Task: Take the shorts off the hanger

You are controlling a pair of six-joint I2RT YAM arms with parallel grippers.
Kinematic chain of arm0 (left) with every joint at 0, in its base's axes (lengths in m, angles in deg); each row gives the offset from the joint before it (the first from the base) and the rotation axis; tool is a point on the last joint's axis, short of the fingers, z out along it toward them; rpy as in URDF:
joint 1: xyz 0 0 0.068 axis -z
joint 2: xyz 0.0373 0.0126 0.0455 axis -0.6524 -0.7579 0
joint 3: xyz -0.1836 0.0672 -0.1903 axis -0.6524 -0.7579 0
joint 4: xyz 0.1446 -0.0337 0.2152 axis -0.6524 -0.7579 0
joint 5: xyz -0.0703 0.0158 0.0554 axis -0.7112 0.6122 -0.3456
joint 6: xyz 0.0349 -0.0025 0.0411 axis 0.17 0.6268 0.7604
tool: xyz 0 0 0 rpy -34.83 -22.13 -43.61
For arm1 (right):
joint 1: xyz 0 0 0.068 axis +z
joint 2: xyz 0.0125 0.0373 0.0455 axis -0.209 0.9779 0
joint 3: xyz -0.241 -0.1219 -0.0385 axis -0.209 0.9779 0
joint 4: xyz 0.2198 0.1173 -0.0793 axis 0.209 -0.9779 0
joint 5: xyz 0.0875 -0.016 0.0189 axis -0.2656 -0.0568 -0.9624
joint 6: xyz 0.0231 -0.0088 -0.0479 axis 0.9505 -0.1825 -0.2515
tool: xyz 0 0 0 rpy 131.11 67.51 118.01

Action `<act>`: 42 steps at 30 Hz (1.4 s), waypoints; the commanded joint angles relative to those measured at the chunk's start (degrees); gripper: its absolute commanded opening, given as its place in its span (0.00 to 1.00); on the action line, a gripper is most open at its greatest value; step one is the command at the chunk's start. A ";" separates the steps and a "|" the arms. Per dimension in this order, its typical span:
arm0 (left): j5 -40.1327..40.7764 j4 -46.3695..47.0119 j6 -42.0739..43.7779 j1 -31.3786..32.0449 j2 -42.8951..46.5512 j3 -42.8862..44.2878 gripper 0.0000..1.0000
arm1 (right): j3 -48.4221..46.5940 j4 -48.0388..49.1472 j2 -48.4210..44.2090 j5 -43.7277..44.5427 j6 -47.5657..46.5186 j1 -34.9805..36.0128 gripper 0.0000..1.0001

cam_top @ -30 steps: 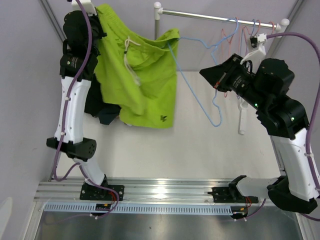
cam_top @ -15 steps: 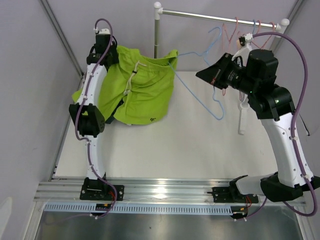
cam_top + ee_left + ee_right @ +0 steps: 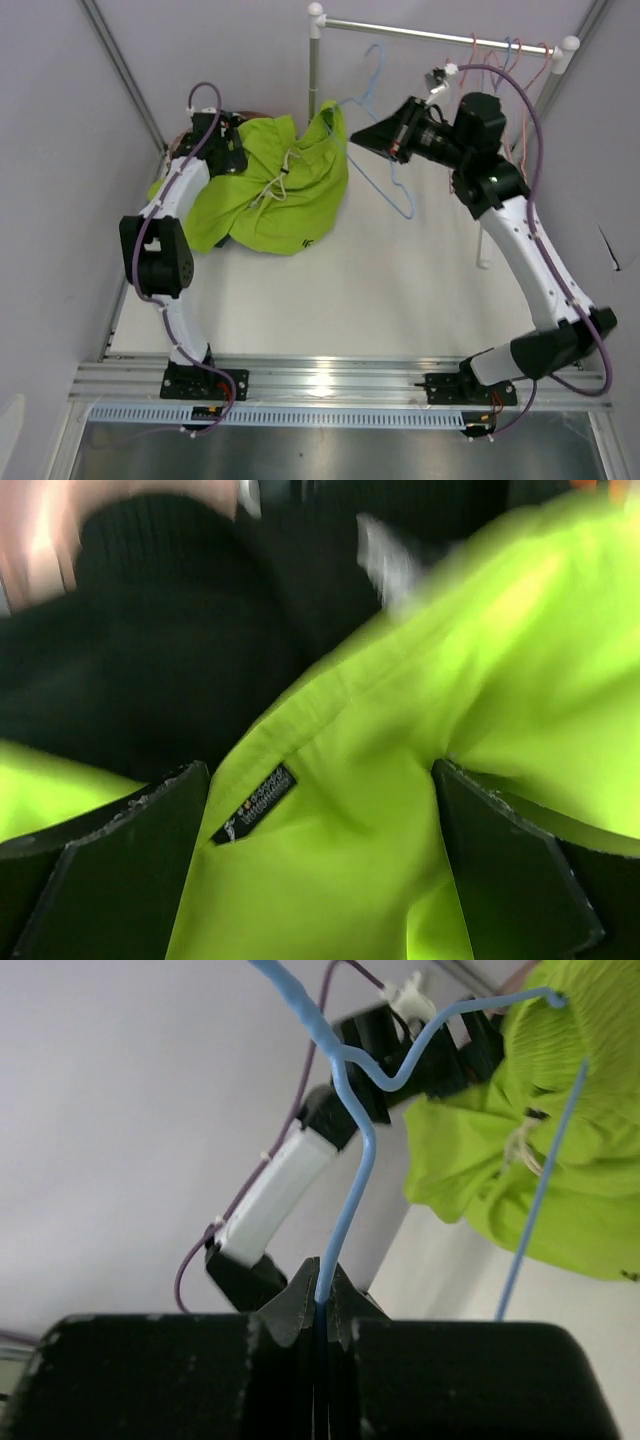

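Note:
The lime green shorts (image 3: 270,195) lie bunched on the table at the back left. Their right corner is still up at the end of the blue wire hanger (image 3: 406,210). My left gripper (image 3: 238,152) is at the shorts' upper left edge. In the left wrist view its fingers (image 3: 120,870) stand wide apart, with green shorts fabric (image 3: 400,830) and a label lying between them. My right gripper (image 3: 358,142) is shut on the hanger wire (image 3: 350,1160) and holds it in the air just right of the shorts (image 3: 560,1140).
A white clothes rack with its rail (image 3: 440,35) stands at the back, with several red and blue hangers (image 3: 500,55) on its right end. Its posts (image 3: 314,70) stand close to the shorts. A black knitted garment (image 3: 150,630) lies under the shorts.
The left arm has come down from high up and lowered the shorts onto the table at the back left. The right gripper has moved left with the hanger, towards the shorts.

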 commanded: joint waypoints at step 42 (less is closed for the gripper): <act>1.43 33.57 -6.35 8.82 9.26 -25.10 0.99 | -42.95 18.63 21.40 -15.80 29.28 15.00 0.00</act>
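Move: About 16 cm to the right of the open left hand, some 8 cm back and roughly level, lies the green shorts' drawstring. The clothes basket sits about 15 cm below this hand, 7 cm to its right and 2 cm farther out. From the right hand, which grips the blue hanger, that drawstring is about 20 cm to the left, 14 cm ahead and 25 cm lower; the hanger's far corner, still in the waistband, is about 8 cm ahead, 6 cm left and 2 cm lower. Backing off the shorts with fingers wide, the left hand swings back, right and up over the cloth, then drops and reaches forward again towards the drawstring, ending some 12 cm right of its start. The right hand keeps its grip on the blue hanger, thrusts it about 22 cm left, dips, draws back right and up, then eases left again, turning some 30 degrees counter-clockwise. ##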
